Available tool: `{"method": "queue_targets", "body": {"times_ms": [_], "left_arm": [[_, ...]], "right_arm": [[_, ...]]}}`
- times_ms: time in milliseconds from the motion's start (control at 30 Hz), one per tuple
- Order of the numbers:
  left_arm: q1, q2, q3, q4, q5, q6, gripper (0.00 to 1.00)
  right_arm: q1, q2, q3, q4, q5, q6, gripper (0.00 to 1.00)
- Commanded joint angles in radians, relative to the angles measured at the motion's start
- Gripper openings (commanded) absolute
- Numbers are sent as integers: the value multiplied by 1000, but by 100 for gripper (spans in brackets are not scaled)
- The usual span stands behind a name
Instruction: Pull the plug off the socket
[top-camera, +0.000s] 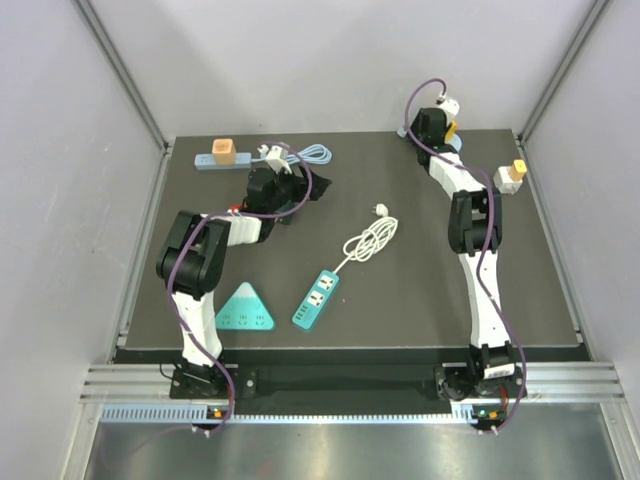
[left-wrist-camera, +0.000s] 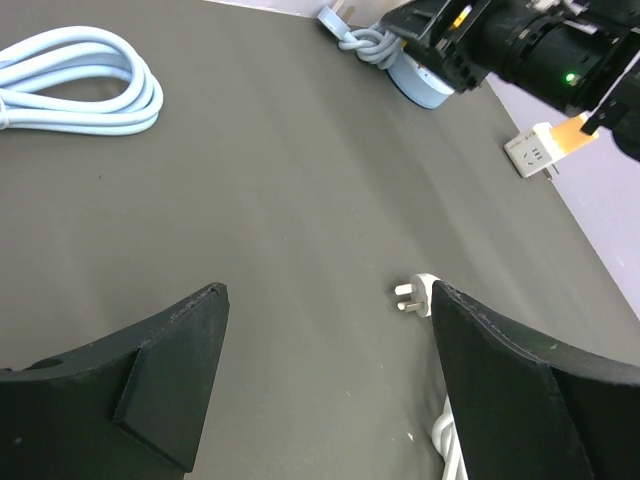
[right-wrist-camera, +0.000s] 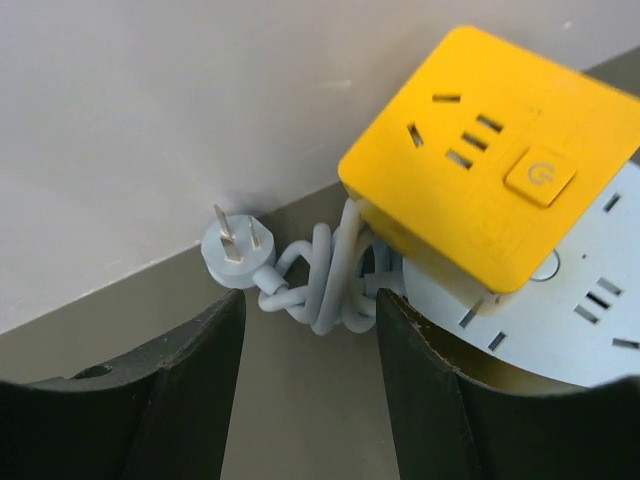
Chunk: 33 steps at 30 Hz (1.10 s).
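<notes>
A yellow cube plug (right-wrist-camera: 480, 150) sits pushed into a round pale blue socket (right-wrist-camera: 570, 320) at the mat's far right corner (top-camera: 455, 143). That socket's pale blue cord (right-wrist-camera: 330, 280) is bundled beside it and ends in a loose plug (right-wrist-camera: 235, 250). My right gripper (right-wrist-camera: 310, 300) is closing on the bundle, its right finger (right-wrist-camera: 430, 390) beside the socket's rim. At the back left a blue strip (top-camera: 205, 162) carries an orange cube (top-camera: 224, 151). My left gripper (left-wrist-camera: 328, 288) hangs open over bare mat with nothing between its fingers.
A teal strip (top-camera: 316, 298) with a coiled white cord (top-camera: 370, 240) and loose white plug (left-wrist-camera: 415, 295) lies mid-mat. A teal triangular socket (top-camera: 244, 308) is front left. A white-and-orange cube (top-camera: 512, 177) sits at the right edge. A pale blue cable coil (left-wrist-camera: 80, 80) lies at the back. Walls enclose three sides.
</notes>
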Motion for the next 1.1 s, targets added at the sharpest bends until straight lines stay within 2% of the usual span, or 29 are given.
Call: {"method": "queue_targets", "body": {"times_ms": [0, 133, 267, 300, 367, 400, 467, 533, 667, 800, 1000, 1067], "left_arm": [[-3, -8, 32, 55, 17, -2, 86], [-3, -9, 29, 58, 20, -8, 86], [-3, -8, 32, 58, 23, -11, 86], [-3, -6, 34, 58, 23, -11, 86], [-3, -2, 37, 58, 27, -14, 86], [-3, 0, 37, 58, 28, -14, 86], [-3, 5, 41, 58, 35, -18, 86], [-3, 8, 47, 56, 44, -18, 86], [-4, 15, 60, 47, 69, -26, 86], [-16, 31, 107, -6, 96, -11, 86], [-58, 52, 156, -56, 129, 14, 85], [-81, 55, 168, -65, 130, 26, 85]], "right_arm": [[-12, 4, 39, -15, -18, 78, 55], [-37, 29, 59, -11, -46, 137, 55], [-57, 44, 67, -4, -86, 186, 49], [-62, 50, 67, -1, -98, 196, 41], [-69, 52, 67, -1, -104, 209, 32], [-71, 49, 65, -3, -107, 207, 15], [-69, 32, 36, -1, -109, 174, 1], [-71, -31, -28, 37, -133, 135, 0], [-69, -212, -302, 101, -156, 74, 0], [-57, -506, -608, 106, -150, 19, 0], [-14, -840, -1022, 43, -119, -34, 0], [9, -904, -1149, 29, -123, -32, 0]]}}
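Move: The tied cable of the round light-blue socket lies almost at my right fingertips: about 1 cm ahead, 2 cm to the right and 2 cm below. Its three-pin plug is some 5 cm left of the hand. The round socket sits about 9 cm right and 3 cm back, with the yellow plug on top of it. From my left hand that cable is roughly 22 cm ahead, 34 cm right and 7 cm lower. I sink my right hand about 2 cm and ease it as far right onto the tied cable, rolling some 10 degrees so its left side rises. I shut the fingers on the loops, then haul the cable quickly back some 20 cm, tipping the fingers downward. Late on, my open left hand starts right, about 4 cm, towards the socket, rising slightly. ##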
